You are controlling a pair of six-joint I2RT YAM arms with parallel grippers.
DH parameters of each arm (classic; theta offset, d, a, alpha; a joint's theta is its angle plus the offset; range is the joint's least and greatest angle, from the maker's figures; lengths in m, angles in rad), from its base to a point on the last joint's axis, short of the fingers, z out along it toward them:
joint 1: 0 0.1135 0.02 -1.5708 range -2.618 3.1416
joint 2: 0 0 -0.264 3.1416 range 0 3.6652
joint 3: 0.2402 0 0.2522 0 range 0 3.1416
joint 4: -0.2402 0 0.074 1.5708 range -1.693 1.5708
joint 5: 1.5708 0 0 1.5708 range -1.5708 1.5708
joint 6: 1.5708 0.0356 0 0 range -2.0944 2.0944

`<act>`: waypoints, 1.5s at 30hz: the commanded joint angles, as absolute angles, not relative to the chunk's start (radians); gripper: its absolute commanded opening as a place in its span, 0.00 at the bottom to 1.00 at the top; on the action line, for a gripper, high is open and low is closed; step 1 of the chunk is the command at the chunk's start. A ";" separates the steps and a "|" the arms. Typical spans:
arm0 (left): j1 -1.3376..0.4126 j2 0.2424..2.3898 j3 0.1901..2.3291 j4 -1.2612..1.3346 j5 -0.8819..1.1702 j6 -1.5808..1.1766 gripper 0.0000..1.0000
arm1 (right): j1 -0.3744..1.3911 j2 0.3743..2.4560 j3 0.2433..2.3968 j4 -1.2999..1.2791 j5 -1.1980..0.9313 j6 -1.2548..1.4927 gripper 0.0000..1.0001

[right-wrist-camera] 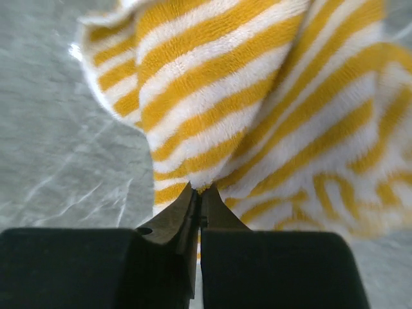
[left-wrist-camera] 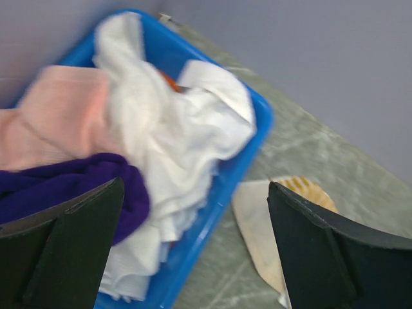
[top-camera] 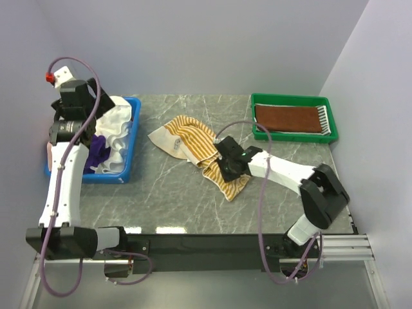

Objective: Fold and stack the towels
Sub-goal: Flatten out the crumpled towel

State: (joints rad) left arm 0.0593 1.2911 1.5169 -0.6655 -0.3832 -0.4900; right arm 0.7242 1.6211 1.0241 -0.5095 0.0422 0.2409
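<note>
A yellow-white striped towel lies crumpled in the middle of the table. My right gripper is shut on a fold of it near its lower end; in the right wrist view the jaws pinch the striped towel. My left gripper hangs open over the blue bin, holding nothing. In the left wrist view, below the left gripper, lie white, pink and purple towels. A folded brown towel rests in the green tray.
The blue bin stands at the table's far left, the green tray at the far right corner. A striped cloth edge shows beside the brown towel. Walls close in the back and both sides.
</note>
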 commanded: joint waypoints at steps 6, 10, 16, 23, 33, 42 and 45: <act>-0.064 1.204 1.382 -0.522 -0.032 -0.480 0.99 | 0.723 1.278 1.302 -0.716 0.028 0.235 0.00; -0.182 1.218 1.310 -0.499 -0.006 -0.552 0.99 | 0.723 1.108 1.185 -0.692 0.006 0.308 0.00; -0.388 1.299 1.181 -0.419 0.020 -0.661 0.99 | 0.713 0.973 0.869 -0.649 0.066 0.422 0.00; -0.482 1.428 1.013 -0.270 0.029 -0.865 0.99 | 0.707 0.969 0.793 -0.562 0.037 0.425 0.00; -0.508 1.611 0.937 -0.187 -0.067 -0.974 0.71 | 0.709 0.976 0.741 -0.491 0.003 0.405 0.00; -0.509 1.770 1.121 -0.375 -0.201 -0.907 0.01 | 0.707 0.937 0.732 -0.511 0.076 0.391 0.00; -0.494 1.795 1.335 -0.525 -0.362 -0.772 0.01 | 0.707 0.893 0.750 -0.544 0.124 0.377 0.00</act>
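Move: The yellow-striped towel lies crumpled with its middle some 32 cm to the right of my open left hand, about level with it and 32 cm lower. The blue basket is below that hand, its middle roughly 6 cm ahead and 28 cm down. My right hand already pinches the towel's near right part. From there the towel's middle is about 10 cm ahead and 8 cm left, and the green tray about 27 cm ahead and 20 cm right. My right hand keeps its pinch and whips the towel up some 22 cm, then sinks about 15 cm while drawing back and to the right, and holds there. Meanwhile my left hand swings wide open from above the basket, 28 cm right and then mostly down about 30 cm, tipping its fingers downward, shuts on the towel's left edge and starts forward with it. ##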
